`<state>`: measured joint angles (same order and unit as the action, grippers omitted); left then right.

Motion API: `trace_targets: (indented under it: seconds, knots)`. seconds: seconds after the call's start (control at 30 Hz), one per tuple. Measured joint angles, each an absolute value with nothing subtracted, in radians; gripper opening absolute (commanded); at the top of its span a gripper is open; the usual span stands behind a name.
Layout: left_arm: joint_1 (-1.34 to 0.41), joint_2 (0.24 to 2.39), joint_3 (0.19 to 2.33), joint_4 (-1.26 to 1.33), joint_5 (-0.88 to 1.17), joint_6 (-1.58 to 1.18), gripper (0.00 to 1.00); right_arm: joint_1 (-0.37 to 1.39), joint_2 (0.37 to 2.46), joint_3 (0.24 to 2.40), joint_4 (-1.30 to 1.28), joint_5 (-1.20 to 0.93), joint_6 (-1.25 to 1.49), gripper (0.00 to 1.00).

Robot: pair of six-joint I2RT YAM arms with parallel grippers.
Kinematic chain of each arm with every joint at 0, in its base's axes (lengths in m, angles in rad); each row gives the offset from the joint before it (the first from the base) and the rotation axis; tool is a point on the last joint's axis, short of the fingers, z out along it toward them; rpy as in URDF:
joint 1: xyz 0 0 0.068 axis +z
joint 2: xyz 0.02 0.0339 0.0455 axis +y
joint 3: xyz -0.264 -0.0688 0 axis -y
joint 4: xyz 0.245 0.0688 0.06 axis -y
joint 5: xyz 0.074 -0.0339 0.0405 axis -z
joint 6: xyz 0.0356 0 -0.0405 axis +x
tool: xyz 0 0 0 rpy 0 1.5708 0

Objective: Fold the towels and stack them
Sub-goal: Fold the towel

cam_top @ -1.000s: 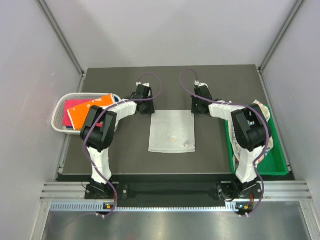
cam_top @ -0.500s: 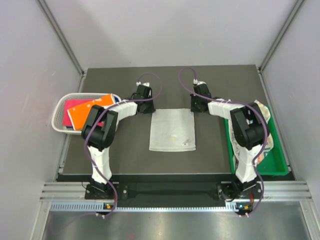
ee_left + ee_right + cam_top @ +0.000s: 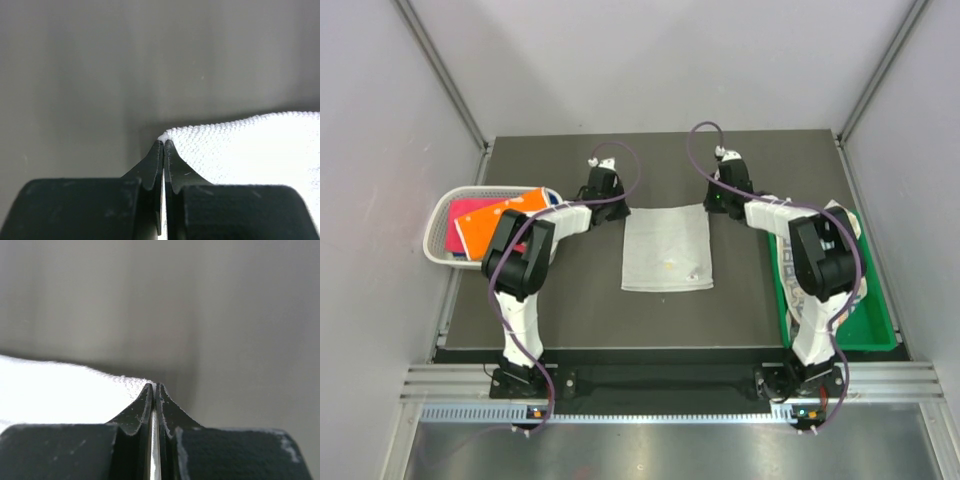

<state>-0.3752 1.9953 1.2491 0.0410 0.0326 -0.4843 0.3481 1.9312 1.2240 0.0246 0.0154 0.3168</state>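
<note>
A white towel (image 3: 667,250) with small orange and grey print lies spread in the middle of the dark table. My left gripper (image 3: 617,207) is shut on the towel's far left corner (image 3: 172,134), the white weave pinched between its fingertips. At the far right corner (image 3: 135,385) my right gripper (image 3: 712,207) is shut on the cloth in the same way. Both far corners are lifted slightly off the table. Pink-red and orange towels (image 3: 488,218) lie in a basket at the left.
A white mesh basket (image 3: 439,222) stands at the table's left edge. A green tray (image 3: 880,330) at the right edge holds crumpled cloth (image 3: 847,222). Grey walls close in the table on three sides.
Both grippers closed on the towel's far corners and moved away from the bases, lifting the far edge. The towel has shifted a little toward the far side.
</note>
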Motion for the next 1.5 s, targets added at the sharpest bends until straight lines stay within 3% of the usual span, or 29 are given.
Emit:
trace_targets:
  seconds: [0.33, 0.9, 1.5]
  knots:
    - [-0.374, 1.928, 1.213, 0.155, 0.048, -0.480, 0.00, 0.348, 1.768, 1.137, 0.111, 0.010, 0.316, 0.01]
    - [-0.408, 1.554, 0.758, 0.284, 0.131, -0.527, 0.00, 0.351, 1.461, 0.770, 0.173, -0.050, 0.377, 0.00]
    - [-0.449, 1.454, 0.585, 0.292, 0.164, -0.537, 0.00, 0.410, 1.316, 0.562, 0.173, -0.062, 0.442, 0.00]
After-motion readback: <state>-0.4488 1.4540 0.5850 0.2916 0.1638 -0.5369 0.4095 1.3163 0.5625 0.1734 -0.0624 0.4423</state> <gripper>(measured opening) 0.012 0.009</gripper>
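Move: Pinched at its two far corners, the white towel lies nearly flat towards the robot. The middle of its near edge, where the held edge is headed, is about 23 cm back and 11 cm right of the left hand, a couple of centimetres lower; from the right hand it is some 24 cm back, 10 cm left and 3 cm lower. The white basket stands roughly 33 cm left of the left hand and 5 cm back, the green basket about 28 cm right of the right hand and 20 cm back. Lifting first, both hands keep their pinch on the far corners and rise about 6 cm, the left easing slightly forward as it starts. Then they sweep back side by side towards the towel's near edge, ending some 15 cm back from where they began and sinking to about 2 cm above their starting height, fingers staying shut. ##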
